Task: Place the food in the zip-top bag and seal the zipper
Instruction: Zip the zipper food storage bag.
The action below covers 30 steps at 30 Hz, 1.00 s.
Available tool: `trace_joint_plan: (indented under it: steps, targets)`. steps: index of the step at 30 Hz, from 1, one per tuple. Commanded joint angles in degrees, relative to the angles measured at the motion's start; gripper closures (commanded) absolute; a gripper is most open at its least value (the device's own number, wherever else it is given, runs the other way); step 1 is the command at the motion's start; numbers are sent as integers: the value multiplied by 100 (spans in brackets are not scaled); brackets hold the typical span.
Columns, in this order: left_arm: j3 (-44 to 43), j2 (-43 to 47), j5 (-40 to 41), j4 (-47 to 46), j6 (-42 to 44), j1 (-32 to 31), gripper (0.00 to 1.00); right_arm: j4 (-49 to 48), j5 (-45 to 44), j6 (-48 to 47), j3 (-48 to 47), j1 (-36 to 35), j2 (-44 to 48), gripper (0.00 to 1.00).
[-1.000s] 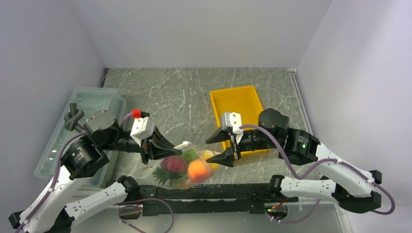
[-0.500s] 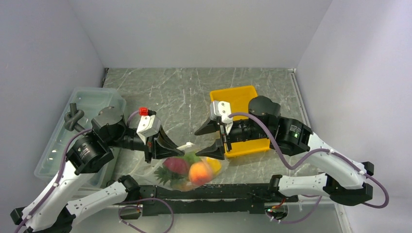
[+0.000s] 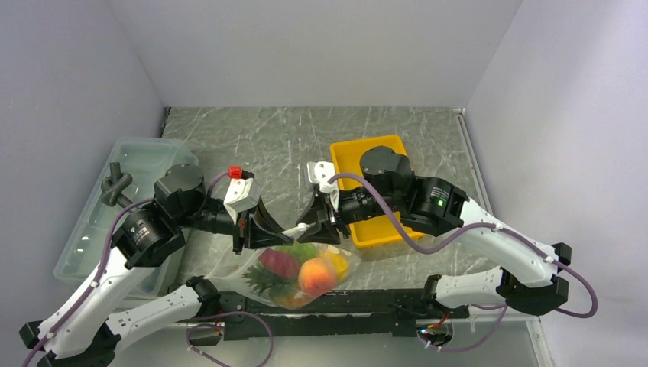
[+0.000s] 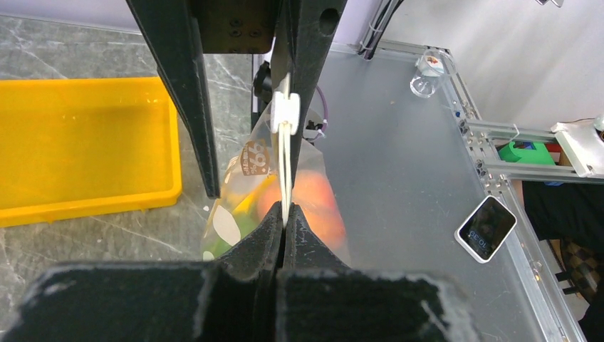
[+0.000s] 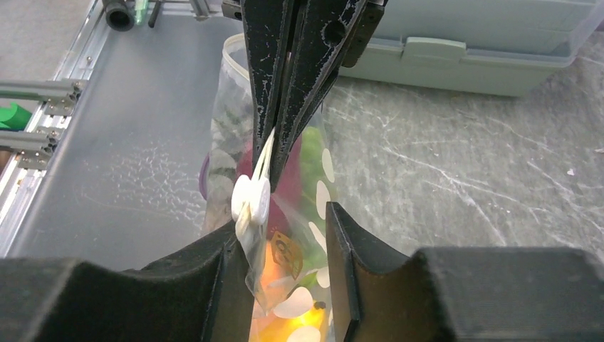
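The zip-top bag (image 3: 294,267), clear with white dots, hangs at the table's near edge. It holds the food: a pineapple (image 3: 264,280), a dark red piece (image 3: 279,262), a peach-coloured fruit (image 3: 313,275) and a green bunch (image 3: 302,250). My left gripper (image 4: 285,212) is shut on the zipper (image 4: 285,171), which runs upright to a white slider (image 4: 285,114). My right gripper (image 5: 281,214) stands open around the bag's top corner. The slider (image 5: 251,199) rests against its left finger (image 5: 221,271). The right finger (image 5: 342,263) is apart from the plastic.
A yellow tray (image 3: 382,153) lies behind the right gripper. A translucent lidded bin (image 3: 145,164) stands along the left wall. Beyond the table's near edge is the metal frame rail (image 4: 498,132) with a small white device (image 4: 488,228).
The right arm has swung left from beside the tray to the bag's top edge, and its jaws have narrowed around the slider. The left gripper has carried the bag slightly rightward.
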State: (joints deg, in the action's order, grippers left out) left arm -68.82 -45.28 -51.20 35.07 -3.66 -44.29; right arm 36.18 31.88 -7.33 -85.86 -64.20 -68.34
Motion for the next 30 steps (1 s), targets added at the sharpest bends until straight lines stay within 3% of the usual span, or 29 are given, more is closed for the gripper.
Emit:
trace_joint_plan:
  steps: [1,11,14,19,25,30]
  targets:
    - [-229,31,-275,-266,76,-9,100,98,170,-127,-329,4,-72,62]
    - [-252,37,-259,-194,146,-5,100,115,233,-198,-216,4,-48,84]
    - [-246,13,-258,-210,146,-8,100,86,277,-224,-189,4,1,100]
    - [-242,-16,-213,-220,130,-3,100,17,349,-250,-170,-1,97,100]
    - [-230,-39,-203,-267,73,-6,76,128,257,-253,-236,-3,54,100]
    - [-191,-51,-227,-419,-8,-8,66,238,154,-203,-311,-4,-3,100]
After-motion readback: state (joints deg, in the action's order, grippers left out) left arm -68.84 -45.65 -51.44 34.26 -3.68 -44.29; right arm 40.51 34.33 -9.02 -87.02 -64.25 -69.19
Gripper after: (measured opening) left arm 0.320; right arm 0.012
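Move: The bag's zipper slider sits between the facing grippers, some 3 cm left and 1 cm back of the right hand, 1 cm lower, its strip running between that hand's part-open fingers. From the left hand, already pinching the strip, the slider is about 4 cm right, 1 cm ahead and 1 cm higher. The peach hangs roughly 10 cm below the right hand, 2 cm back and 1 cm left; the red vegetable lies 7 cm left of the peach and 1 cm higher. Right hand eases back about 1 cm, pinching the zipper strip just behind the slider; left fingers then open. ##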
